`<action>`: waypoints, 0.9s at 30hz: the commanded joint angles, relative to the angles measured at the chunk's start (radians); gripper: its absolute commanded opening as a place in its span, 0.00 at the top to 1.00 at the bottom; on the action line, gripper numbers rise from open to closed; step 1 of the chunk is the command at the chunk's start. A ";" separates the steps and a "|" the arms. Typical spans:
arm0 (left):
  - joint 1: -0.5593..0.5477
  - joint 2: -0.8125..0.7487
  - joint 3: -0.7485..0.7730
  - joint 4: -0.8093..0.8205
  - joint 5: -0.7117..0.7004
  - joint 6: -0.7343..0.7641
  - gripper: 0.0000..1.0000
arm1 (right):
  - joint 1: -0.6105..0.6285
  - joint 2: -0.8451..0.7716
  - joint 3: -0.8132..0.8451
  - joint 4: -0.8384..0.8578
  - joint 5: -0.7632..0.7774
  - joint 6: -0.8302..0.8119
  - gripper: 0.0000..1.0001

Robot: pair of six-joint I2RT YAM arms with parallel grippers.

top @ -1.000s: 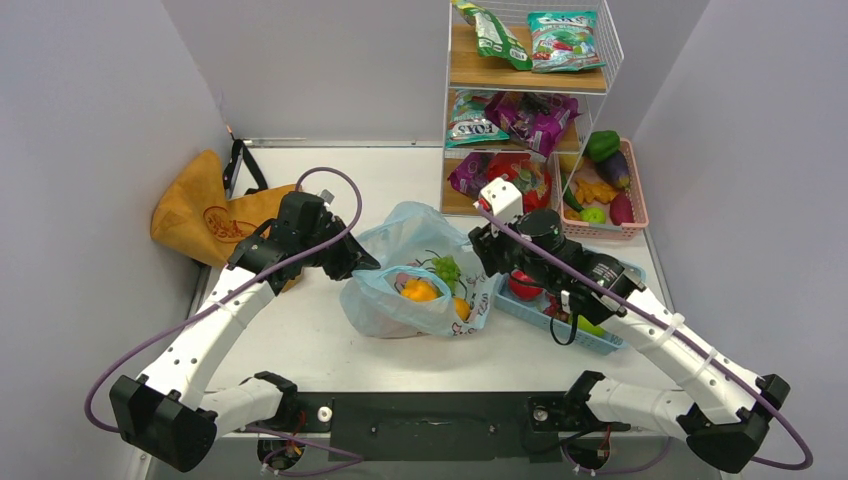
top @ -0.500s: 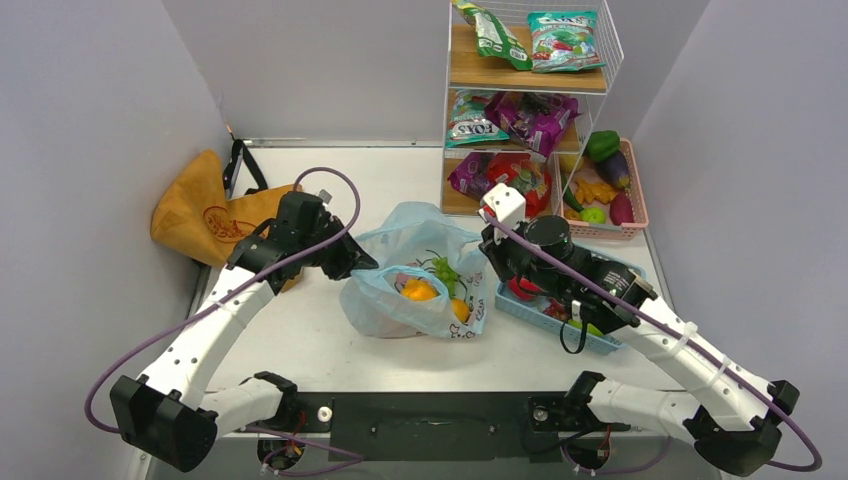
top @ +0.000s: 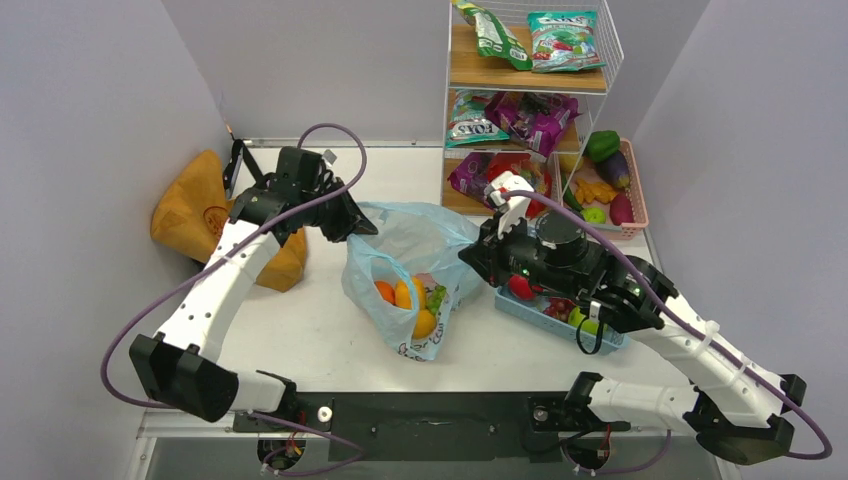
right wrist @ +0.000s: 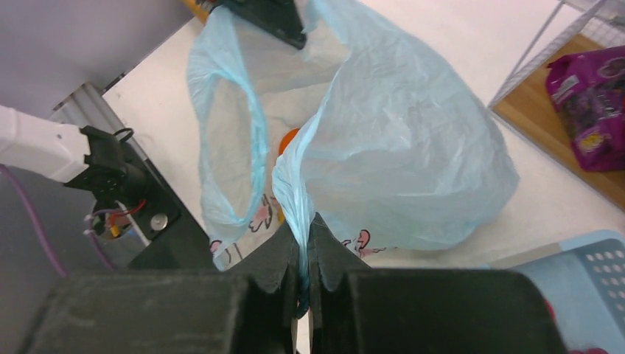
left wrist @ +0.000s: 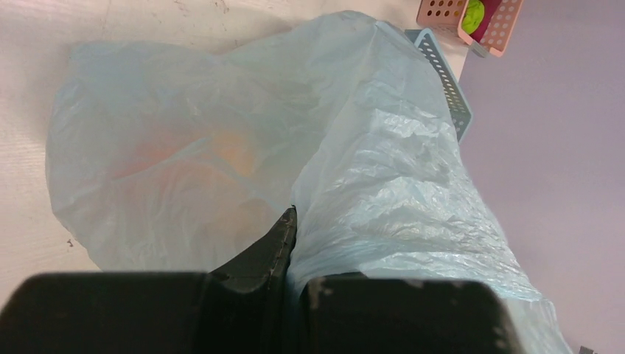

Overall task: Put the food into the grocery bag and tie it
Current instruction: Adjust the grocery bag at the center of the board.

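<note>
The light blue grocery bag point(top: 420, 235) hangs upright at the table's middle, held between both grippers. Through its open mouth the food shows: orange-yellow pieces point(top: 405, 295) and green grapes point(top: 437, 297). My left gripper point(top: 362, 228) is shut on the bag's far left rim; in its wrist view the fingertips point(left wrist: 293, 221) pinch gathered plastic of the bag point(left wrist: 383, 147). My right gripper point(top: 472, 255) is shut on the right handle; in its wrist view a twisted blue strand runs down between the jaws point(right wrist: 302, 228), with the bag point(right wrist: 413, 147) swelling beyond.
A tan tote point(top: 200, 215) lies at the far left. A wire shelf point(top: 525, 90) with snack packets stands at the back right, a pink basket point(top: 605, 190) of vegetables beside it. A blue tray point(top: 560, 320) with red and green pieces sits under my right arm.
My right gripper closed on the bag's handle. Both arms rose, the left moving back, and the bag went from slumped on the table to hanging upright with its mouth open.
</note>
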 commanded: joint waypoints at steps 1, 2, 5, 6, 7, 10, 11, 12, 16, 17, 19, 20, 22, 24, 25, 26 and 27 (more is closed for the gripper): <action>0.014 0.060 0.098 -0.072 0.028 0.089 1.00 | 0.020 0.048 0.029 -0.010 -0.066 0.075 1.00; 0.013 0.062 0.109 -0.079 0.042 0.099 1.00 | 0.021 0.063 0.032 -0.023 -0.064 0.075 1.00; 0.011 0.044 0.127 -0.102 0.032 0.109 0.83 | 0.021 0.097 0.044 -0.060 -0.035 0.077 1.00; 0.010 0.038 0.144 -0.123 0.024 0.117 0.77 | 0.021 0.112 0.044 -0.076 -0.031 0.077 1.00; 0.009 0.029 0.155 -0.139 -0.002 0.121 0.63 | 0.021 0.119 0.044 -0.082 -0.022 0.076 1.00; 0.001 0.017 0.223 -0.225 -0.056 0.131 0.47 | 0.021 0.146 0.050 -0.103 -0.016 0.079 1.00; -0.012 0.014 0.250 -0.257 -0.084 0.130 0.46 | 0.020 0.153 0.051 -0.106 -0.013 0.081 1.00; -0.021 0.012 0.264 -0.272 -0.102 0.124 0.44 | 0.021 0.157 0.054 -0.108 -0.008 0.082 1.00; -0.125 0.040 0.397 -0.430 -0.296 0.090 0.37 | 0.021 0.170 0.059 -0.117 0.006 0.085 1.00; -0.166 0.058 0.440 -0.491 -0.366 0.070 0.36 | 0.021 0.174 0.060 -0.120 0.007 0.086 1.00; -0.225 0.081 0.500 -0.566 -0.453 0.037 0.36 | 0.021 0.184 0.060 -0.125 0.003 0.087 1.00; -0.244 0.087 0.517 -0.587 -0.476 0.026 0.37 | 0.021 0.188 0.060 -0.126 -0.001 0.088 1.00; -0.304 0.103 0.567 -0.638 -0.538 -0.007 0.37 | 0.021 0.193 0.058 -0.129 0.000 0.091 1.00; -0.352 0.116 0.610 -0.676 -0.578 -0.026 0.37 | 0.021 0.198 0.054 -0.129 0.001 0.093 1.00; -0.369 0.121 0.629 -0.687 -0.587 -0.023 0.37 | 0.021 0.202 0.054 -0.128 0.000 0.092 1.00; -0.372 0.128 0.635 -0.691 -0.588 -0.018 0.36 | 0.021 0.203 0.054 -0.127 -0.002 0.092 1.00; -0.374 0.131 0.641 -0.694 -0.590 -0.002 0.35 | 0.021 0.208 0.057 -0.128 -0.005 0.092 1.00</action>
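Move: Both hands hold the grocery bag by its rim. Its middle lies about 9 cm to the right of the left hand, some 3 cm back and 16 cm below it. From the right hand it is about 9 cm ahead, 12 cm to the left and 25 cm down. The blue basket sits some 25 cm right of the right hand, 10 cm ahead and low on the table; the tan tote is about 30 cm left of the left hand, 6 cm farther out and 18 cm lower. The left fingers open a good half and release their pinch on the bag's left rim; then the hand rises and draws back about 7 cm each way, rolling some 20 degrees with its left side up. Meanwhile the right hand keeps its pinch on the right rim and sinks about 7 cm, edging slightly left and tipping down, then nearly stops. ##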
